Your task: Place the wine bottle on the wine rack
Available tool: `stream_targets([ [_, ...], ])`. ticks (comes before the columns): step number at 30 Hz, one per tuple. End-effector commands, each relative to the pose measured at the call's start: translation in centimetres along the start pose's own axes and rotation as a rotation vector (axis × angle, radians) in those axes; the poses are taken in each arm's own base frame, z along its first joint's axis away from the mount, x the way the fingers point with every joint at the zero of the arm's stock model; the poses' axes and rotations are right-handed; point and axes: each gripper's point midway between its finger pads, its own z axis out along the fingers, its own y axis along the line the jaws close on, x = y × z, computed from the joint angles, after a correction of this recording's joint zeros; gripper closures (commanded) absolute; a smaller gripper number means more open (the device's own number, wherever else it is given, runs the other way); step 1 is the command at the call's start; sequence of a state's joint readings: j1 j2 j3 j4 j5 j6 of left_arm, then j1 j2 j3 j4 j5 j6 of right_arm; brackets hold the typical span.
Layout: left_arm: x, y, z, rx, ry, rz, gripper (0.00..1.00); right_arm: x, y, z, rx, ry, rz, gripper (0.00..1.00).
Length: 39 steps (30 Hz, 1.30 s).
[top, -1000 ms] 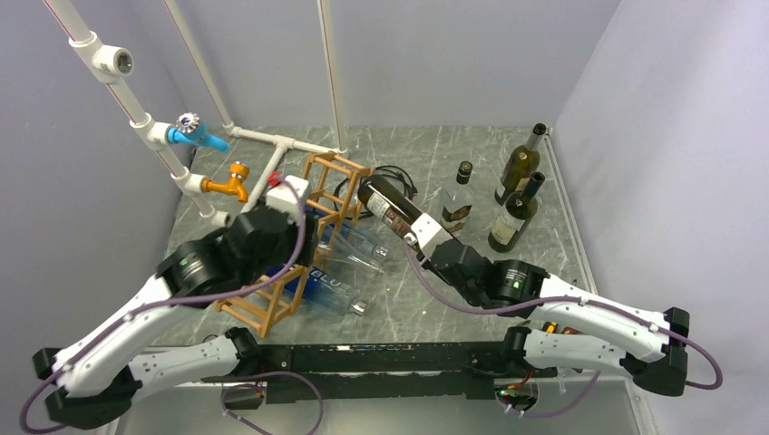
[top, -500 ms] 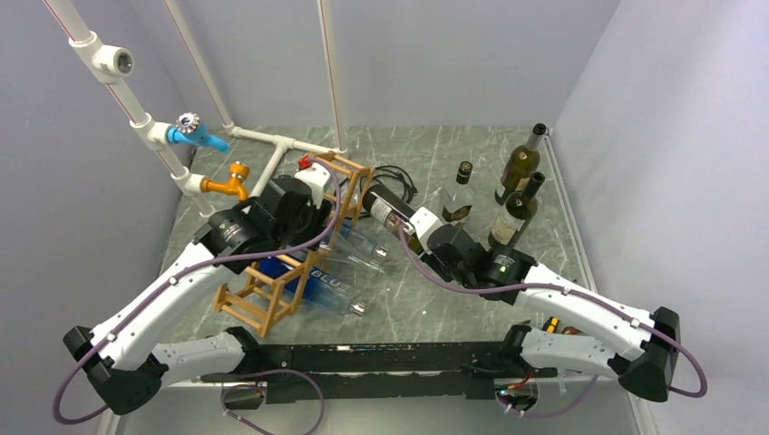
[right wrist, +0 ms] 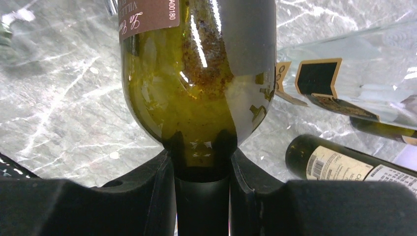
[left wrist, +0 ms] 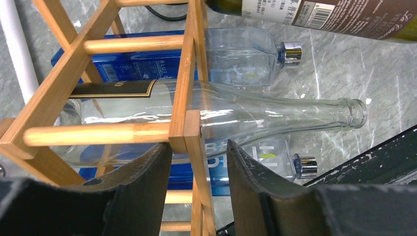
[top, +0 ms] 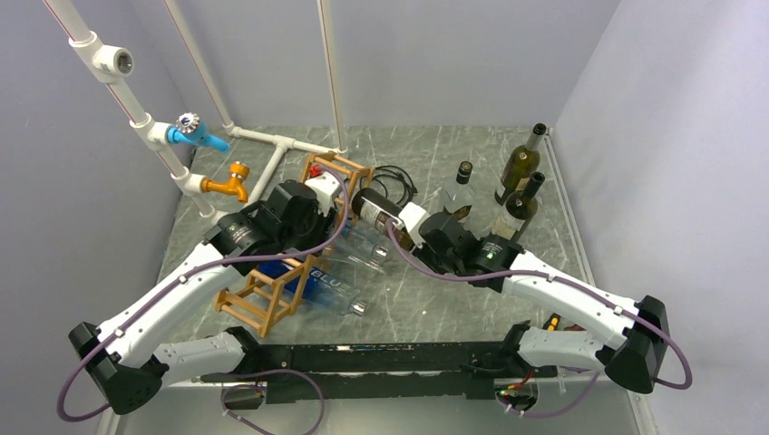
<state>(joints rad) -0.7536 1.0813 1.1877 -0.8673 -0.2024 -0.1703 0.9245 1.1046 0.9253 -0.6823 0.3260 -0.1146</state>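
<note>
The wine rack (top: 272,294), an orange-brown stick lattice, lies slanted across the left of the table with clear and blue bottles in it. My left gripper (left wrist: 198,144) straddles one upright stick (left wrist: 193,88) of the rack near its middle. The left finger touches the joint and a gap shows at the right finger. The dark green wine bottle (right wrist: 196,73) hangs nearly level just right of the rack's far end (top: 335,168). My right gripper (right wrist: 202,152) is shut on its neck. The bottle's labelled body (left wrist: 314,14) crosses the top of the left wrist view.
A clear bottle (left wrist: 275,110) and two blue-labelled flasks (left wrist: 241,54) lie in the rack. Three bottles stand at the back right (top: 522,163), (top: 515,213), (top: 458,195). White pipes with a blue tap (top: 195,134) and an orange tap (top: 231,181) run along the left. A black cable (top: 394,177) lies behind.
My left arm has come down at the rack's middle and its jaws have narrowed around a stick. My right arm has lowered the wine bottle a little, beside the rack.
</note>
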Motion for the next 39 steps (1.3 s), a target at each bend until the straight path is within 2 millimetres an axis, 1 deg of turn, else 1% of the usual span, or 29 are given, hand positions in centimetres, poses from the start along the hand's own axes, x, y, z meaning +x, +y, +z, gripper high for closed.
stream_targets([
  [1,-0.4,-0.8,1.1,0.05,-0.03,0.039,0.52,-8.3,-1.9,-1.9,0.032,-0.281,0.075,1.0],
  [3,-0.3,-0.9,1.4,0.056,-0.038,0.042,0.54,-8.8,-1.9,-1.6,0.018,-0.291,0.079,1.0],
  [6,-0.2,-0.8,1.6,0.051,-0.049,0.057,0.61,-9.4,-1.5,-0.8,-0.001,-0.286,0.075,1.0],
  [12,-0.7,-0.7,1.4,0.065,-0.112,0.111,0.79,-10.3,-1.7,0.6,0.009,-0.295,0.066,1.0],
  [15,-0.8,-0.7,1.2,0.071,-0.154,0.126,0.86,-10.5,-1.8,1.8,0.01,-0.319,0.045,1.0],
  [17,-0.8,-0.6,1.2,0.077,-0.18,0.136,1.0,-10.9,-2.0,2.4,0.012,-0.344,0.042,1.0],
  [20,-0.5,-0.3,1.2,0.076,-0.192,0.157,1.0,-11.8,-2.1,3.1,-0.002,-0.377,0.03,1.0],
  [25,0.1,-0.7,1.5,0.102,-0.186,0.163,1.0,-13.6,-2.4,4.5,-0.06,-0.391,0.009,1.0],
  [31,0.3,-0.2,1.5,0.117,-0.2,0.14,1.0,-15.8,-3.6,6.2,-0.064,-0.406,-0.01,1.0],
  [34,0.2,0.0,1.4,0.12,-0.211,0.127,1.0,-16.3,-3.7,6.9,-0.074,-0.409,-0.036,1.0],
  [37,0.2,0.5,1.4,0.113,-0.21,0.114,1.0,-16.6,-4.3,7.3,-0.057,-0.431,-0.032,1.0],
  [39,0.2,0.2,1.3,0.134,-0.213,0.113,1.0,-17.0,-4.2,7.5,-0.085,-0.448,-0.022,1.0],
])
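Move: I hold the wine bottle by its neck in my right hand, its base reaching towards the rack's far bay, which lies about 18 cm ahead of that hand and 19 cm to its left, near its height. The far blue bottle lies roughly 3 cm ahead, 18 cm left and 10 cm below; the black cable is some 16 cm ahead, 5 cm left, 15 cm down. The rack's middle post sits about 2 cm straight below my open left fingers, with the clear bottle just beneath, 2 cm ahead, 2 cm right and 8 cm down. My left hand sinks about 2 cm and closes on the rack's middle post, then keeps pinching it while the wrist tilts some 10 degrees. My right hand keeps its hold on the neck and carries the wine bottle base-first into the far bay, going about 10 cm forward and 8 cm left, slow at first and then quicker, with the wrist turning a little counter-clockwise. ##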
